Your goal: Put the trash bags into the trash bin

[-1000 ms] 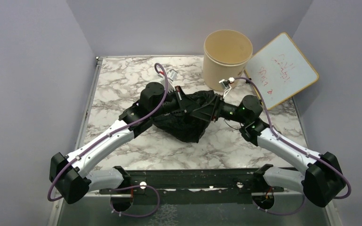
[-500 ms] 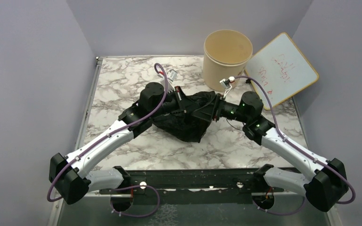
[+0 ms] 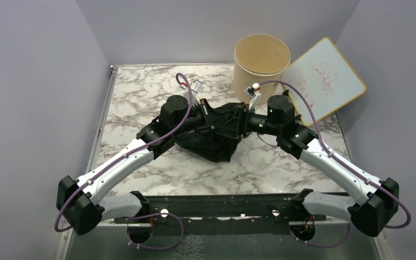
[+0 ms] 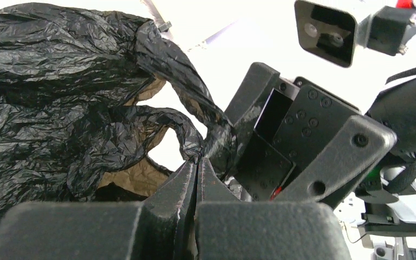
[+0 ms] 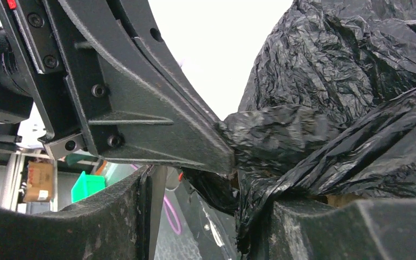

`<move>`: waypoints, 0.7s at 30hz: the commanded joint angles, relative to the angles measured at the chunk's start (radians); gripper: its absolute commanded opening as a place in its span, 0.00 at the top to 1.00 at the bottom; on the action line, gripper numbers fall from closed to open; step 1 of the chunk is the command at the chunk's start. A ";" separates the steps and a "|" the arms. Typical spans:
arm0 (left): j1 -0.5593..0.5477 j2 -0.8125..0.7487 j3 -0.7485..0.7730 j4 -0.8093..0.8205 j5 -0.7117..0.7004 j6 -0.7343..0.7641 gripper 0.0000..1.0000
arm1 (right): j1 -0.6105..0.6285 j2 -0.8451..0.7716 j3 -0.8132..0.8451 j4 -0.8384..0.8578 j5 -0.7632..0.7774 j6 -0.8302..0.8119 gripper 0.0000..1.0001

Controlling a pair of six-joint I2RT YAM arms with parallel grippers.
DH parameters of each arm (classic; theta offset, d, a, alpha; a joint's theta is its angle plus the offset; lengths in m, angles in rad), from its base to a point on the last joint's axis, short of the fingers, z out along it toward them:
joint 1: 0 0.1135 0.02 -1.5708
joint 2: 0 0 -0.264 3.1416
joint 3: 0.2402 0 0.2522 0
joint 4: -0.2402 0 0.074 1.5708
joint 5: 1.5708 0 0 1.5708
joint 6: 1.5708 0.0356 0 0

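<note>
The black trash bag (image 3: 211, 142) lies crumpled in the middle of the marble table (image 3: 141, 97). My left gripper (image 3: 218, 122) is shut on a twisted loop handle of the bag (image 4: 187, 132); its jaws (image 4: 197, 162) are pressed together on the plastic. My right gripper (image 3: 239, 122) faces it from the right, open, its jaws (image 5: 206, 189) apart around the left gripper's finger (image 5: 141, 108). A strand of the bag (image 5: 281, 184) lies against the right gripper's right finger (image 5: 346, 227). The beige trash bin (image 3: 261, 67) stands upright behind, its inside bare.
A white board with a yellow frame (image 3: 325, 81) leans to the right of the bin. Purple walls close in the left, back and right. The bag's thin plastic looks brown where light comes through. A metal rail (image 3: 216, 208) runs along the near edge.
The right arm's wrist has swung left and toward the back, turning the gripper in place beside the bag and the left gripper. The left arm and the bag have stayed put.
</note>
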 commanded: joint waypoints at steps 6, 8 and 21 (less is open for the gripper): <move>-0.010 0.005 0.000 0.019 0.012 -0.013 1.00 | 0.086 -0.033 0.017 0.032 0.203 -0.075 0.60; -0.010 -0.001 -0.005 0.019 0.008 -0.012 1.00 | 0.087 -0.033 0.029 -0.011 0.248 -0.083 0.64; -0.010 0.000 0.128 -0.178 -0.032 0.163 0.57 | 0.088 -0.076 -0.081 0.063 0.100 -0.220 0.92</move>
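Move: The trash bag's strap is pinched at the left fingertips, and the same strap runs about 1 cm to the left of the right hand point, inside its open fingers. The bag's body hangs some 10 cm below both hands, about 3 cm left of each. The trash bin stands roughly 25 cm ahead and 12 cm right of the left hand, its middle about 12 cm lower. Hold the left gripper in place, shut on the trash bag's strap. Nudge the right gripper about 1 cm left towards the left fingertips, then ease it back right and slightly forward while closing its fingers on the strap beside them and turning the wrist roughly 10 degrees. Once the right fingers are nearly shut, open the left gripper about a third to let the strap go. ##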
